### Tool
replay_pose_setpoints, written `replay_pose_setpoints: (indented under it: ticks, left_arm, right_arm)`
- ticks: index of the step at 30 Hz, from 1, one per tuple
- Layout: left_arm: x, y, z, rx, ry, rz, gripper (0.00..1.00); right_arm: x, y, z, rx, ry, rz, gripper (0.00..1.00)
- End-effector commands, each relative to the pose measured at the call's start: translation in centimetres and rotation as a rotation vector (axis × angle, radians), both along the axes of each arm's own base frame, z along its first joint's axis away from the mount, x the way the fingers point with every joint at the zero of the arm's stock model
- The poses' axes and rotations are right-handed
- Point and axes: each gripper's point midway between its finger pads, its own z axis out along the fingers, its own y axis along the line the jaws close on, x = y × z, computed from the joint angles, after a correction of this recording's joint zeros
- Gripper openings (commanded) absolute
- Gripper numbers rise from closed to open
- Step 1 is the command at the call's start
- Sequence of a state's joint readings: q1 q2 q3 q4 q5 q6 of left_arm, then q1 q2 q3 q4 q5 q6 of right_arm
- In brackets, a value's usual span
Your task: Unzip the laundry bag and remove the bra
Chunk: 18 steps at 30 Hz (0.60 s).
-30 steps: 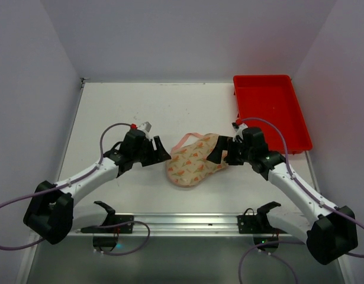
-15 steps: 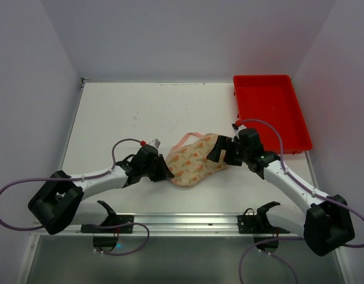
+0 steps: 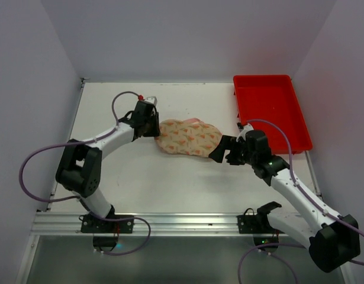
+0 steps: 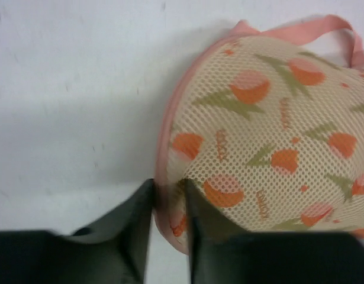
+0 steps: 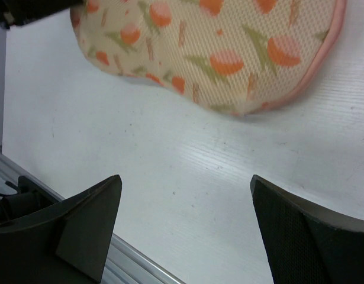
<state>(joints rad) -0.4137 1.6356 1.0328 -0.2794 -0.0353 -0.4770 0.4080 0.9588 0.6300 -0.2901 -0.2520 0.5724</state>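
The laundry bag [image 3: 187, 137], beige mesh printed with orange and green motifs and edged in pink, lies flat on the white table. My left gripper [image 3: 155, 128] is at its left end, shut on the pink edging [image 4: 165, 204]. A pink loop [image 4: 324, 26] sticks out at the bag's far side. My right gripper [image 3: 224, 154] stands open just off the bag's right end, with only bare table between its fingertips [image 5: 184, 180]; the bag [image 5: 211, 47] lies a little beyond them. The bra is hidden.
A red plastic tray [image 3: 270, 109] sits at the back right, close behind the right arm. A metal rail [image 3: 182, 222] runs along the table's near edge. White walls close in the left, right and back.
The left arm swung from the near left to the far left and shut on the bag's edge. The bag moved away from the bases and left. The right gripper stayed open, now off the bag.
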Motion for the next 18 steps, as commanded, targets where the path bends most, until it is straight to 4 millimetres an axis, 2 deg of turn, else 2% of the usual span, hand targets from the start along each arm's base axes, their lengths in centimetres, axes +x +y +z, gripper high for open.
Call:
replay_pose_setpoints:
  ticks: [1,2,3,4,6,8,9,10,12,13,14,15,16,17,18]
  left_arm:
    - [5.4,0.4,3.3,0.105,-0.137,-0.110,0.38]
    - [6.3,0.6,2.6,0.113,-0.118,-0.109,0.46]
    - [7.6,0.2,4.4,0.101,-0.142,-0.115,0.56]
    - [8.1,0.2,4.7,0.100,-0.140,-0.112,0.70]
    - [8.4,0.3,5.6,0.091,-0.124,-0.090,0.76]
    - [7.6,-0.2,6.8,0.017,-0.116,-0.045,0.79]
    - [6.4,-0.5,5.8,-0.044,-0.073,0.010,0.79]
    - [5.0,-1.8,5.7,-0.129,-0.042,-0.016,0.79]
    - [3.6,-2.8,6.8,-0.256,-0.062,0.008,0.79]
    - [0.7,-3.3,4.1,-0.330,0.035,0.039,0.81]
    - [-0.5,-3.9,4.9,-0.384,0.019,0.042,0.81]
    - [-1.0,-4.7,5.2,-0.456,0.008,0.072,0.82]
    - [-2.1,-5.0,4.8,-0.479,0.013,0.076,0.82]
    - [-4.4,-5.4,3.4,-0.480,0.043,0.072,0.83]
    - [-5.1,-5.6,3.0,-0.482,0.050,0.082,0.84]
  right_arm:
    - [-0.1,0.0,1.8,-0.005,-0.057,0.025,0.92]
    - [-0.1,0.0,1.8,-0.008,-0.061,0.026,0.92]
    - [-0.1,-0.1,1.9,-0.010,-0.065,0.027,0.93]
    - [-0.2,-0.2,2.1,-0.009,-0.075,0.025,0.93]
    - [-0.2,-0.3,2.2,-0.016,-0.083,0.021,0.93]
    - [0.2,-0.7,2.4,-0.030,-0.101,0.000,0.93]
    - [0.6,-0.9,2.6,-0.038,-0.114,-0.015,0.93]
    - [1.0,-0.9,2.9,-0.038,-0.124,-0.022,0.93]
    - [1.8,-0.7,2.9,-0.048,-0.123,-0.025,0.93]
    - [2.4,-0.4,3.3,-0.048,-0.136,-0.021,0.93]
    - [3.1,-0.2,4.2,-0.048,-0.156,-0.018,0.93]
    - [4.0,0.2,3.5,-0.061,-0.136,-0.017,0.93]
    - [5.0,0.6,4.6,-0.056,-0.155,-0.015,0.93]
    - [5.6,0.9,4.6,-0.061,-0.152,-0.011,0.93]
    - [6.5,1.2,3.5,-0.076,-0.122,-0.009,0.92]
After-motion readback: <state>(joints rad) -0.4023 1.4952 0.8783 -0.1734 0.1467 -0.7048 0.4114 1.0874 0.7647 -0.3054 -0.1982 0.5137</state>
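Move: The laundry bag's left edge is still between the left fingers, which have already begun to part. The bag's middle is roughly 12 cm to this hand's right, about 1 cm ahead and some 5 cm below, and the pink strap is about 7 cm ahead and 13 cm right. From the right hand, the bag's middle is about 11 cm ahead, 12 cm left and 11 cm below; the red tray is some 21 cm ahead and 19 cm right. The left fingers let go of the laundry bag's left edge, opening wide while the arm swings on forward about 8 cm and rises about 5. It then reverses quickly, back some 11 cm and down, slightly left, away from the bag, with the hand's left side dipping. The open right hand barely shifts, then starts forward about 3 cm beside the bag's right end. ##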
